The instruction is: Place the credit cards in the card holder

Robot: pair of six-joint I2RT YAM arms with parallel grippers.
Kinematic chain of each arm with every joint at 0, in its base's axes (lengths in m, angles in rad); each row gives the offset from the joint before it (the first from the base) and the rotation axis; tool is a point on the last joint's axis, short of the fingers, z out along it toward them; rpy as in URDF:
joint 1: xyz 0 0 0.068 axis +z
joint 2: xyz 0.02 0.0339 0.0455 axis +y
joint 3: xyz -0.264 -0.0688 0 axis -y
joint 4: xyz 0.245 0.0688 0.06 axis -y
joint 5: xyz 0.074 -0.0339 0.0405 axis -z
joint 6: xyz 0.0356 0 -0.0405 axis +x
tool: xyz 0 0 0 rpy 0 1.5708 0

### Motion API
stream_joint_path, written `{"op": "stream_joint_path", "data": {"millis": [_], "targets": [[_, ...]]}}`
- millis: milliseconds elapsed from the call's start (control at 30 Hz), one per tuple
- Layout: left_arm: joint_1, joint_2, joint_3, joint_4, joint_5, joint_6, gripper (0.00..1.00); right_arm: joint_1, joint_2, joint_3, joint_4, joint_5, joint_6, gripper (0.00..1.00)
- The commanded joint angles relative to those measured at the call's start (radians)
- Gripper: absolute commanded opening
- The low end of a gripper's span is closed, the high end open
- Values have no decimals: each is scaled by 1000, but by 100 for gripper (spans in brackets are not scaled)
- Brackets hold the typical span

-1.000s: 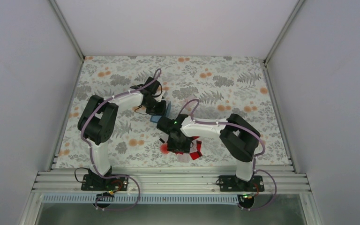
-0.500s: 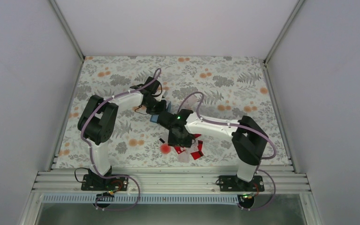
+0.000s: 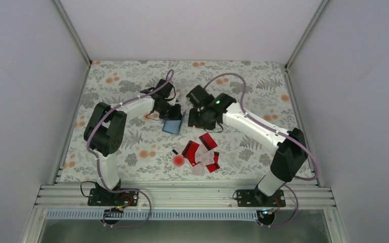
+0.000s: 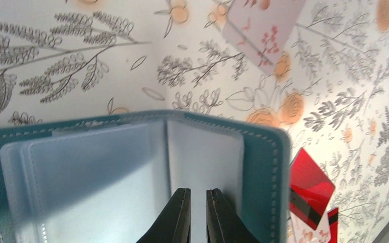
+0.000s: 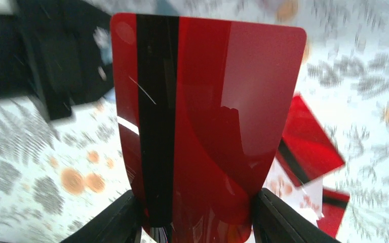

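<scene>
The teal card holder (image 4: 263, 167) lies open, its clear sleeves (image 4: 81, 182) showing. My left gripper (image 4: 197, 200) is shut on one thin inner leaf of it; from above the card holder (image 3: 172, 126) hangs tilted under that gripper (image 3: 174, 114). My right gripper (image 5: 195, 205) is shut on a red credit card (image 5: 218, 101) with a black stripe, which bows between the fingers. From above it (image 3: 192, 119) sits just right of the holder. Several more credit cards (image 3: 202, 151), red and white, lie in a loose pile on the cloth.
A round red blob (image 3: 179, 160) and a tiny black piece (image 3: 174, 152) lie left of the pile. A pale pink card (image 4: 263, 25) lies beyond the holder. Grey walls close in the flowered cloth (image 3: 131, 91) on three sides.
My right arm has risen from the card pile and swung back to the holder's right side with a red card in its jaws. The left arm has hardly moved.
</scene>
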Motion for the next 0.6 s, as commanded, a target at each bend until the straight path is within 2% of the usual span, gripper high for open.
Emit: {"op": "stream_joint_path", "data": {"millis": [0, 333, 567], "targets": [[-9, 10, 57, -14, 32, -19, 11, -101, -40, 71, 94, -36, -162, 50], [-58, 60, 3, 37, 64, -80, 11, -222, -5, 48, 302, -232, -290, 51], [-77, 17, -56, 48, 8, -123, 11, -265, 46, 9, 429, -362, -312, 51]]}}
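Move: Under the left hand's nearly shut fingers lies the open card holder, its middle about 5 cm below and 3 cm back from them; the pink card is some 14 cm to that hand's right and 3 cm farther out. From the right hand, which already grips a red credit card, the holder is roughly 8 cm ahead, 9 cm left and 15 cm below. At that same depth, another red card is about 5 cm to the right of the right hand, level with it. Carrying the red card forward about 10 cm and up some 6 cm, the right hand keeps its grip and tips its fingers roughly 20 degrees forward and to the left, high over the far side of the card holder. Meanwhile the left hand, fingers still nearly shut, bobs up a little while going right, then sinks some 4 cm and draws back, working down into the fold between the holder's leaves. ##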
